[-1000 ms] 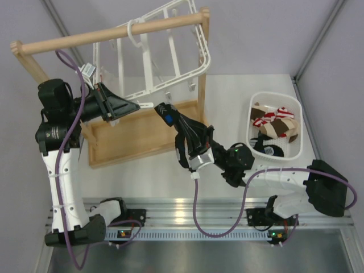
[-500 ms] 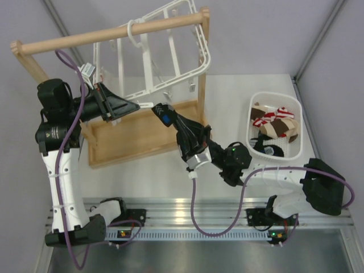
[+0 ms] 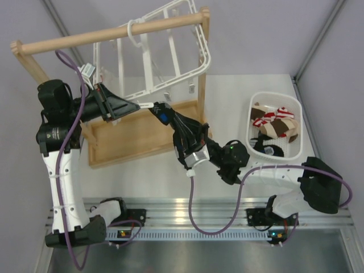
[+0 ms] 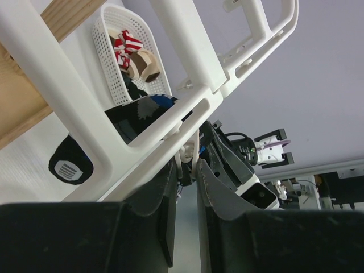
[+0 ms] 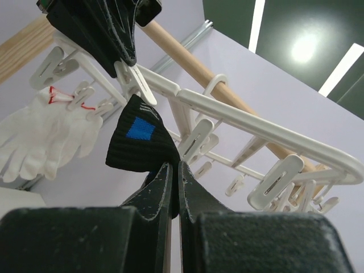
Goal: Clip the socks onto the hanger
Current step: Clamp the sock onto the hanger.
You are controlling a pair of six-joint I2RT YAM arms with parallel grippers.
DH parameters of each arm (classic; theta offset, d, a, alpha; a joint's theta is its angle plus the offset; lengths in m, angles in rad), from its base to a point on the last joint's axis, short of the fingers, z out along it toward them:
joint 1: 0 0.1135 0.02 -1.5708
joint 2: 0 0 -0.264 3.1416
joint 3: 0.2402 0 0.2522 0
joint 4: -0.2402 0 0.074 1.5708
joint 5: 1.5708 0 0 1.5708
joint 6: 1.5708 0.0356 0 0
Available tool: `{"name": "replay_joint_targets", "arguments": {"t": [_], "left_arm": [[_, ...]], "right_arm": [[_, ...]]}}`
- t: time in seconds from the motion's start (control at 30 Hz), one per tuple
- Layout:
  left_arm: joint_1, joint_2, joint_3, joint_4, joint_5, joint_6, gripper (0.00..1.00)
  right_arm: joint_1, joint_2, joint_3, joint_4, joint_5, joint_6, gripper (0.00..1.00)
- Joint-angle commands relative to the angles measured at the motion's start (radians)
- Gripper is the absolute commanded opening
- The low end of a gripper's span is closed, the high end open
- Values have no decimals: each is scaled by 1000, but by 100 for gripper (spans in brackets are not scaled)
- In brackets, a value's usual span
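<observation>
The white hanger [image 3: 170,51] hangs by its hook from a wooden rail. My left gripper [image 3: 136,106] is shut on one of its small white clips [image 4: 191,152], squeezing the clip's tails between both fingers. My right gripper [image 3: 173,122] is shut on a black sock with a blue patch [image 3: 162,111]. The sock's cuff [image 5: 136,139] stands up just below the held clip [image 5: 134,79] and touches or nearly touches it. Through the hanger bars [image 4: 68,108], the left wrist view shows the sock [image 4: 142,114]. Other free clips [image 5: 278,182] dangle from the frame.
The wooden stand has a top rail [image 3: 108,34] and a flat base frame [image 3: 131,139] under the hanger. At the right, a white basket [image 3: 250,114] holds more socks, striped and tan. White gloves [image 5: 40,139] hang from clips on the hanger's far side.
My right arm has carried the sock slightly to the left, bringing its cuff close to the clip held by my left gripper. The left arm has stayed still.
</observation>
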Motion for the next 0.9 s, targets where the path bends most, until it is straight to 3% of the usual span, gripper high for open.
{"name": "replay_joint_targets", "arguments": {"t": [0.0,0.57,0.6,0.73,0.77,0.87], "left_arm": [[4,-11,-17,74,53,-29,22],[4,-23,-39,92,80,-42,22],[3,-23,-40,92,79,-40,25],[4,-25,-39,92,70,-38,55],[4,-26,-37,90,64,-37,67],[7,-34,-37,86,56,-32,76]], "right_arm": [[10,8,54,323,-18,29,0],[10,51,127,305,-4,39,0],[10,53,127,307,-6,39,0],[9,53,117,313,-24,35,0],[9,51,119,311,-25,33,0],[10,48,111,313,-33,29,0]]}}
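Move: The open white clip is pinched in the left fingers, its mouth some 3 cm to the right of that hand's point and level with it. From the right hand, which holds the black sock, the clip mouth is about 7 cm to the left, 2 cm ahead and 4 cm higher. The sock cuff stands roughly 4 cm left, 1 cm ahead and 2 cm above the right hand; a neighbouring clip hangs some 5 cm ahead, 1 cm left and 4 cm up. Leftward and a little up, the right hand eases the sock cuff about 1.5 cm into the mouth of the clip, lifting in the middle and settling slightly afterwards, its fingers still shut on the sock. The left hand holds the clip in place until the cuff is there, then spreads its fingers wide and lets go of the clip's handles. ##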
